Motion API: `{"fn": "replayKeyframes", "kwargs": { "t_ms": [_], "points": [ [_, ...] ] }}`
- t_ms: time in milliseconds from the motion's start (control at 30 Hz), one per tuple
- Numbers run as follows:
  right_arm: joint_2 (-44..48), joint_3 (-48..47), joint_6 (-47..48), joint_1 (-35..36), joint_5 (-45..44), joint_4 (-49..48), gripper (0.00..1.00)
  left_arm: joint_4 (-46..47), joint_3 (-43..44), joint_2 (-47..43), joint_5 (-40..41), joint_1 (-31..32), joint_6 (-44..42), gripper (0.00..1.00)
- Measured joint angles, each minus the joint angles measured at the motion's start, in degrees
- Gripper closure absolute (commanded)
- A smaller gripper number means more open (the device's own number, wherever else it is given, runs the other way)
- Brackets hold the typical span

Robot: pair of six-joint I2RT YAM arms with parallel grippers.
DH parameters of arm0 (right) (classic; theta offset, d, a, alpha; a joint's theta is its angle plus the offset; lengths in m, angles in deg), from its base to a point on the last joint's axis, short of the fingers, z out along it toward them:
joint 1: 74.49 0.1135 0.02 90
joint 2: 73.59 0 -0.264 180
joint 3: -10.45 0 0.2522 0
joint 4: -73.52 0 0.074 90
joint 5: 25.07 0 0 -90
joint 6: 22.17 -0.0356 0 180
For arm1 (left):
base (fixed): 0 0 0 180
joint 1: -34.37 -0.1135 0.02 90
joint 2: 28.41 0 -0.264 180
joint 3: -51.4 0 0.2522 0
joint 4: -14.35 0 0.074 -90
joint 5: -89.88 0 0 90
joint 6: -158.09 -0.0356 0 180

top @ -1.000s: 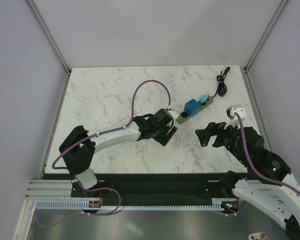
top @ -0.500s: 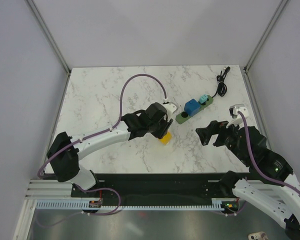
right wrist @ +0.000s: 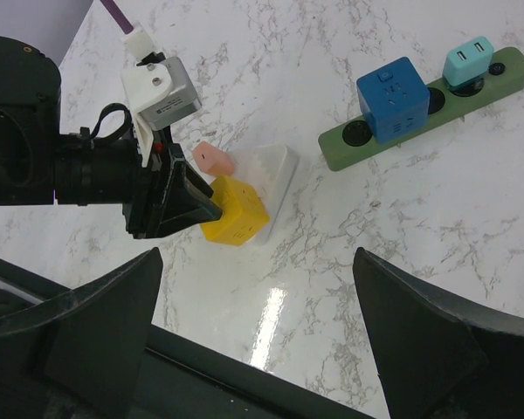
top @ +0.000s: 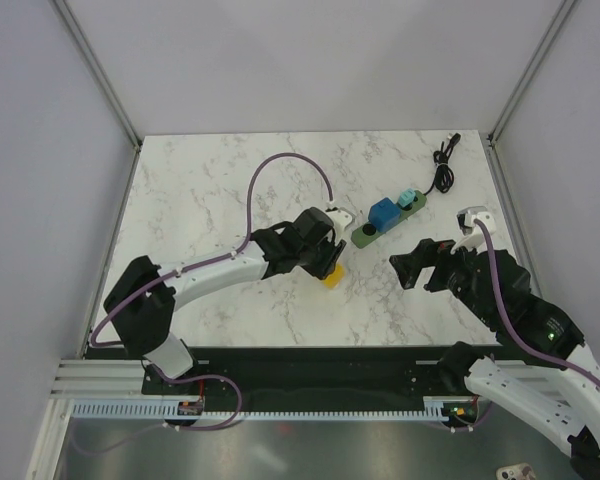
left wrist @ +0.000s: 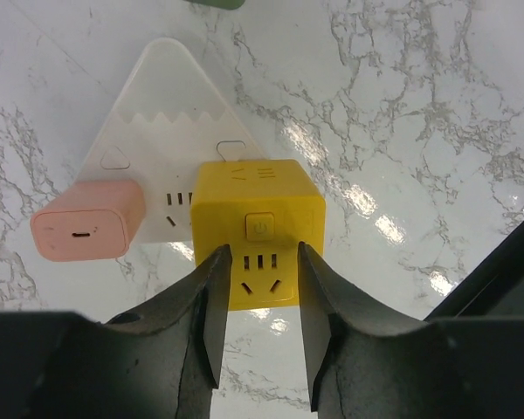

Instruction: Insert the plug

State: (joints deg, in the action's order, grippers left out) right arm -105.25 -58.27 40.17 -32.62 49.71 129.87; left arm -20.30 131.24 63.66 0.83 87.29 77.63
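Observation:
The plug is a yellow cube (left wrist: 258, 227) with socket slots on its near face. It rests against a white triangular tray (left wrist: 157, 96) and shows below the left wrist (top: 330, 275). My left gripper (left wrist: 259, 249) is partly open beside it, as the right wrist view confirms (right wrist: 211, 208). A green power strip (top: 365, 237) lies to the right, with one round socket (right wrist: 356, 133) free at its near end. My right gripper (top: 420, 262) hovers wide open, holding nothing, to the right of the cube (right wrist: 236, 214).
A blue cube (right wrist: 391, 98) and a teal plug (right wrist: 468, 59) sit in the power strip (right wrist: 349, 140). A pink plug (left wrist: 87, 231) lies on the tray beside the yellow cube. The strip's black cable (top: 442, 165) is coiled at the table's far right corner.
My left gripper has partly closed from wide open and risen slightly, so the yellow cube now shows in the top view. The right arm has hardly moved.

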Motion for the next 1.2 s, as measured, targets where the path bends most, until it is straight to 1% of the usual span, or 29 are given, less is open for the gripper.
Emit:
{"fn": "replayKeyframes", "kwargs": {
  "t_ms": [133, 167, 267, 367, 400, 433, 567, 733, 833, 1067, 1200],
  "points": [
    [0.0, -0.11, -0.17, 0.0, 0.2, 0.26, 0.02, -0.31, -0.24, -1.75, -0.04, -0.04, -0.04, 0.46],
    [0.02, -0.11, -0.17, 0.0, 0.17, 0.46, 0.02, -0.33, -0.39, -2.67, -0.04, -0.07, -0.07, 0.46],
    [0.39, -0.11, -0.17, 0.0, -0.2, 1.36, 0.02, -0.42, -1.73, -9.53, -0.04, -0.11, -0.42, 0.43],
    [1.57, -0.09, -1.44, 0.0, -1.55, 1.9, 0.02, 1.27, -4.04, -18.6, -1.18, -0.11, -1.44, 0.34],
    [2.21, -0.07, -2.27, 0.0, -2.14, 2.01, 0.02, 1.79, -5.22, -22.14, -1.88, -0.11, -1.79, 0.2],
    [2.97, 0.0, -3.08, 0.0, -2.82, 2.08, 0.02, 2.36, -6.43, -25.92, -2.84, -0.13, -2.47, 0.0],
    [6.08, 1.01, -5.77, 0.0, -5.6, 2.1, 0.02, 4.61, -10.34, -36.81, -5.55, -0.15, -3.61, 0.0],
    [7.02, 2.01, -10.75, 0.0, -8.31, 2.29, 0.02, 6.19, -15.91, -48.04, -5.7, -0.15, -3.63, 0.0],
    [7.56, 2.08, -11.8, 0.0, -8.98, 2.45, 0.02, 6.49, -19.06, -53.94, -5.81, -0.15, -3.43, 0.0],
    [9.86, 2.12, -11.32, 0.0, -9.97, 1.51, 0.02, 8.41, -21.94, -61.48, -5.79, -0.15, 1.22, 0.0],
    [10.08, 2.16, -10.84, 0.0, -10.21, 1.11, 0.02, 9.11, -22.56, -62.36, -5.77, -0.15, 4.42, 0.0]
  ]
}}
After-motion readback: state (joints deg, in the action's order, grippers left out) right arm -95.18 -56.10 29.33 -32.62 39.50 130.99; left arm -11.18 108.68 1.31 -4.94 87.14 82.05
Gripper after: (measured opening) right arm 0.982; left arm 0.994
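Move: The yellow plug sits in the white socket board right under the left fingertips, its middle about 4 cm below the hand point. The pink plug is some 5 cm farther out and 5 cm to the left of it; the near end of the green strip lies about 9 cm ahead and 8 cm right of it, the blue plug roughly 14 cm ahead and 13 cm right. From the right hand, the yellow plug lies about 17 cm left, 7 cm ahead and 21 cm down. The yellow plug is left in the white board as the part-closed left fingertips come off its top. The left hand climbs first almost straight up, some 21 cm in all, then also draws back and left about 11 cm each way, opening fully while the wrist swings the fingers up towards level. The right hand, open and empty, shifts about 4 cm right, away from the plug, rolling and turning slightly clockwise. ##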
